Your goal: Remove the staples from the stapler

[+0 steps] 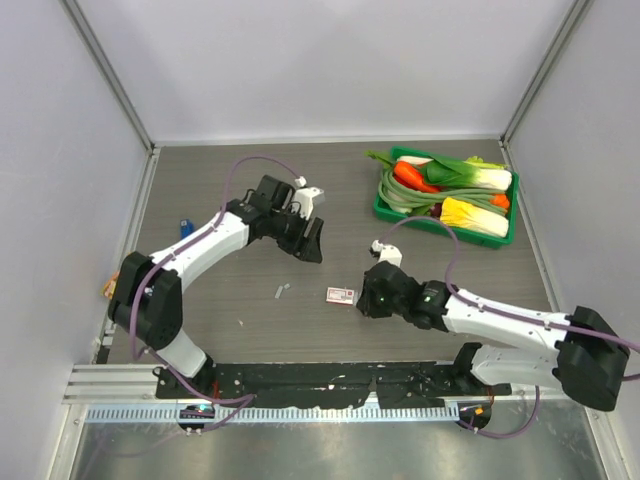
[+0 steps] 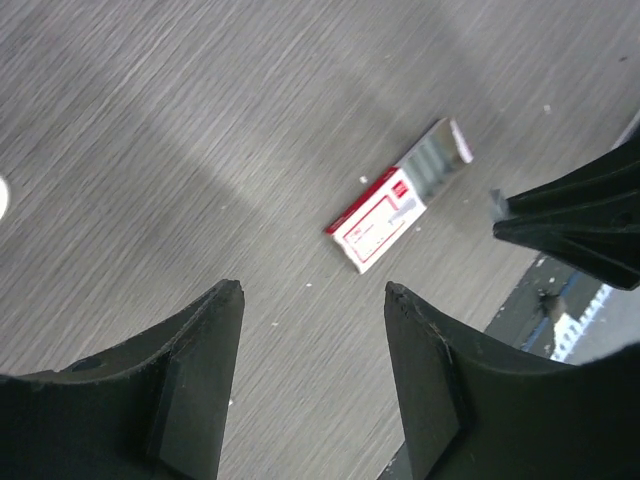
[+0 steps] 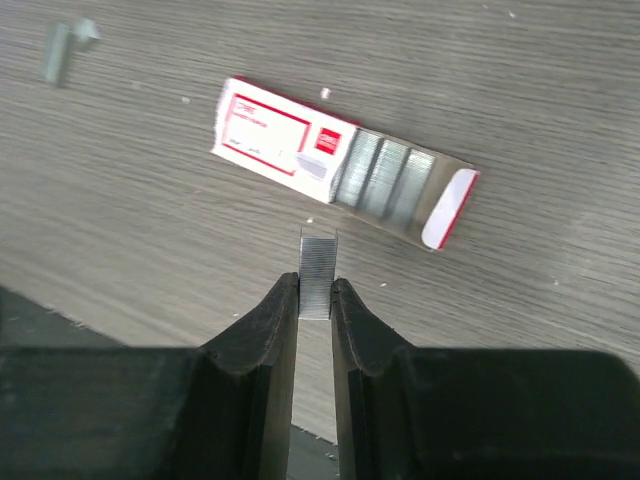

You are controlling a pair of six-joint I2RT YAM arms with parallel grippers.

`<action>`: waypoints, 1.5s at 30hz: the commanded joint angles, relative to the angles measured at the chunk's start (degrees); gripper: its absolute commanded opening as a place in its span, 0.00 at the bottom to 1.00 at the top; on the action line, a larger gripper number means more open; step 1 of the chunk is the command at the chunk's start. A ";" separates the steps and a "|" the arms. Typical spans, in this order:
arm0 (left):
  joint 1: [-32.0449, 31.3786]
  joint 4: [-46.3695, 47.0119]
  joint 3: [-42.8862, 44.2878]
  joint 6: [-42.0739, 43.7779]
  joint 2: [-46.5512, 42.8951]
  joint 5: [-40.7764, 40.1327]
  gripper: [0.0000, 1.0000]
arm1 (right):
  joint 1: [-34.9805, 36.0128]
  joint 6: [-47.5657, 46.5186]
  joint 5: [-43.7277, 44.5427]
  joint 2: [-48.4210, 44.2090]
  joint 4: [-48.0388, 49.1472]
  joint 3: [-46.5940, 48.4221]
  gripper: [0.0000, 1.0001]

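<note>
The blue stapler (image 1: 185, 228) lies at the table's far left, away from both grippers. My right gripper (image 3: 316, 285) is shut on a short silver strip of staples (image 3: 317, 268) and holds it just above the table, next to a white-and-red staple box (image 3: 285, 140) whose open tray shows more staples. In the top view the right gripper (image 1: 362, 300) is right beside this box (image 1: 341, 294). Loose staples (image 1: 281, 291) lie left of the box and also show in the right wrist view (image 3: 60, 50). My left gripper (image 1: 308, 240) is open and empty above the table (image 2: 315, 295).
A green tray (image 1: 381, 206) with vegetables stands at the back right. An orange snack packet (image 1: 105, 290) sits at the left edge. The left wrist view shows the box (image 2: 385, 215) and the right gripper's fingers (image 2: 575, 215).
</note>
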 commanded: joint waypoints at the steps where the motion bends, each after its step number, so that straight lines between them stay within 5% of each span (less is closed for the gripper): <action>1: -0.08 -0.41 -0.90 4.75 -0.51 -4.66 0.62 | 3.98 3.31 12.20 4.77 -3.68 4.64 0.06; 12: -5.27 5.30 -2.92 5.46 3.17 -14.50 0.59 | 8.82 6.48 20.91 13.57 -3.43 9.66 0.06; 45: -5.27 5.39 -5.47 5.89 0.54 -12.13 0.59 | 8.12 4.90 22.23 20.95 -3.87 12.38 0.17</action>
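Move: The right hand holds a staple strip; the staple box's middle lies about 3 cm ahead, 4 cm left and 6 cm below, its open tray at the right end. Another strip lies on the box's label, roughly 2 cm ahead and 5 cm left of the hand; loose strips lie some 20 cm left and 4 cm ahead. From the left hand, the box is about 8 cm back, 9 cm right and 12 cm below. The right hand lowers its strip about 4 cm, forward-left over the tray; the open left sinks 6 cm. ##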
